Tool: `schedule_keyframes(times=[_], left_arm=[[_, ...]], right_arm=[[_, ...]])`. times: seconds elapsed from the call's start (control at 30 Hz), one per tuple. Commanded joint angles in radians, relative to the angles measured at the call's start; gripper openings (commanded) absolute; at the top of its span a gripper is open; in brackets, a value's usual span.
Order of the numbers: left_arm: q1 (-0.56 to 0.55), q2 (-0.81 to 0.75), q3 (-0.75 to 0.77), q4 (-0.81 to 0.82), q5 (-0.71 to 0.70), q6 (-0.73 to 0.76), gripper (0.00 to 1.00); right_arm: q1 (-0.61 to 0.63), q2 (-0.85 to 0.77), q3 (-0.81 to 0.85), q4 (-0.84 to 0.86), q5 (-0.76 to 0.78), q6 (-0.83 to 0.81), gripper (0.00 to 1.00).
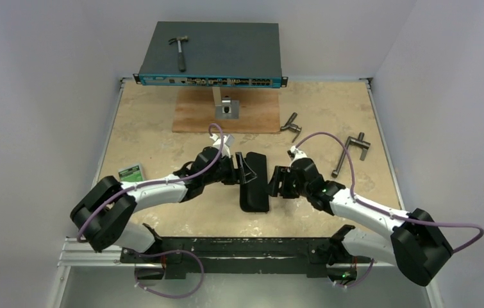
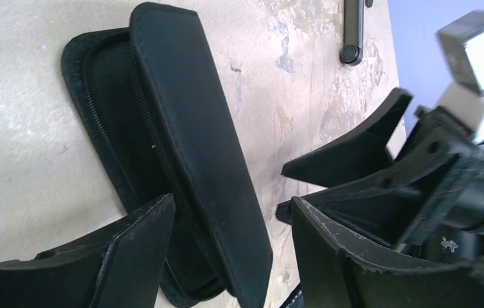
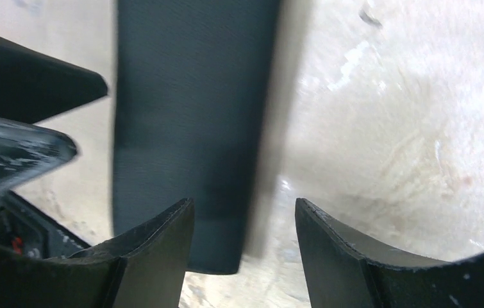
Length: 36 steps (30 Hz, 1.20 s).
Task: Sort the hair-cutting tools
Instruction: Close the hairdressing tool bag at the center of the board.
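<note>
A black zip case [image 1: 254,186] lies in the middle of the table between both grippers. In the left wrist view its lid [image 2: 194,147] stands ajar over the base [image 2: 108,128], with the zipper showing. My left gripper [image 1: 244,168] is open, its fingers either side of the lid's near end [image 2: 233,202], holding nothing. My right gripper [image 1: 272,183] is open at the case's right edge [image 3: 244,202], above the case's end [image 3: 188,115], and empty. No scissors, comb or hair clip show in any view; the case's inside is hidden.
A grey-blue rack box [image 1: 211,54] with a hammer [image 1: 179,51] on it stands at the back. A wooden board [image 1: 191,115] with a metal block [image 1: 227,109] lies before it. Two grey T-handled tools [image 1: 292,125] [image 1: 351,151] lie right. A green packet [image 1: 131,172] lies left.
</note>
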Motion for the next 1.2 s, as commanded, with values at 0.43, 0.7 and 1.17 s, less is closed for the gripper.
schedule_keyframes(times=[0.43, 0.7, 1.17], left_arm=[[0.028, 0.158, 0.08, 0.081, 0.054, -0.008, 0.38], [0.036, 0.141, 0.041, 0.129, 0.052, -0.018, 0.04], [0.041, -0.125, -0.321, 0.155, -0.271, -0.293, 0.0]], right_arm=[[-0.032, 0.192, 0.029, 0.174, -0.067, -0.087, 0.55], [-0.034, 0.253, 0.088, 0.169, -0.089, -0.142, 0.54], [-0.04, 0.281, 0.099, 0.232, -0.092, -0.078, 0.58]])
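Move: The left hand is above the bag's left half. The lid's free edge is level with the hand, about 1 cm to its right and 4 cm below; the bag's middle is roughly 3 cm to its right and 6 cm below. The metal pipe tool is some 18 cm farther out and 14 cm to the right, the metal bracket about 22 cm ahead and 6 cm left. From the right hand, the bag's middle is about 3 cm ahead, 5 cm left and 4 cm below. The left hand sinks about 3.5 cm to the lid's free edge, its half-open fingers shutting and pinching the edge as it eases a little forward and up, then it draws the edge some 5 cm left and about 2 cm back, turning roughly 10 degrees counter-clockwise. The right hand, fingers still open, drops nearly 4 cm beside the bag's right side, then eases forward and slightly left along it, with no touch on the bag to be seen. ##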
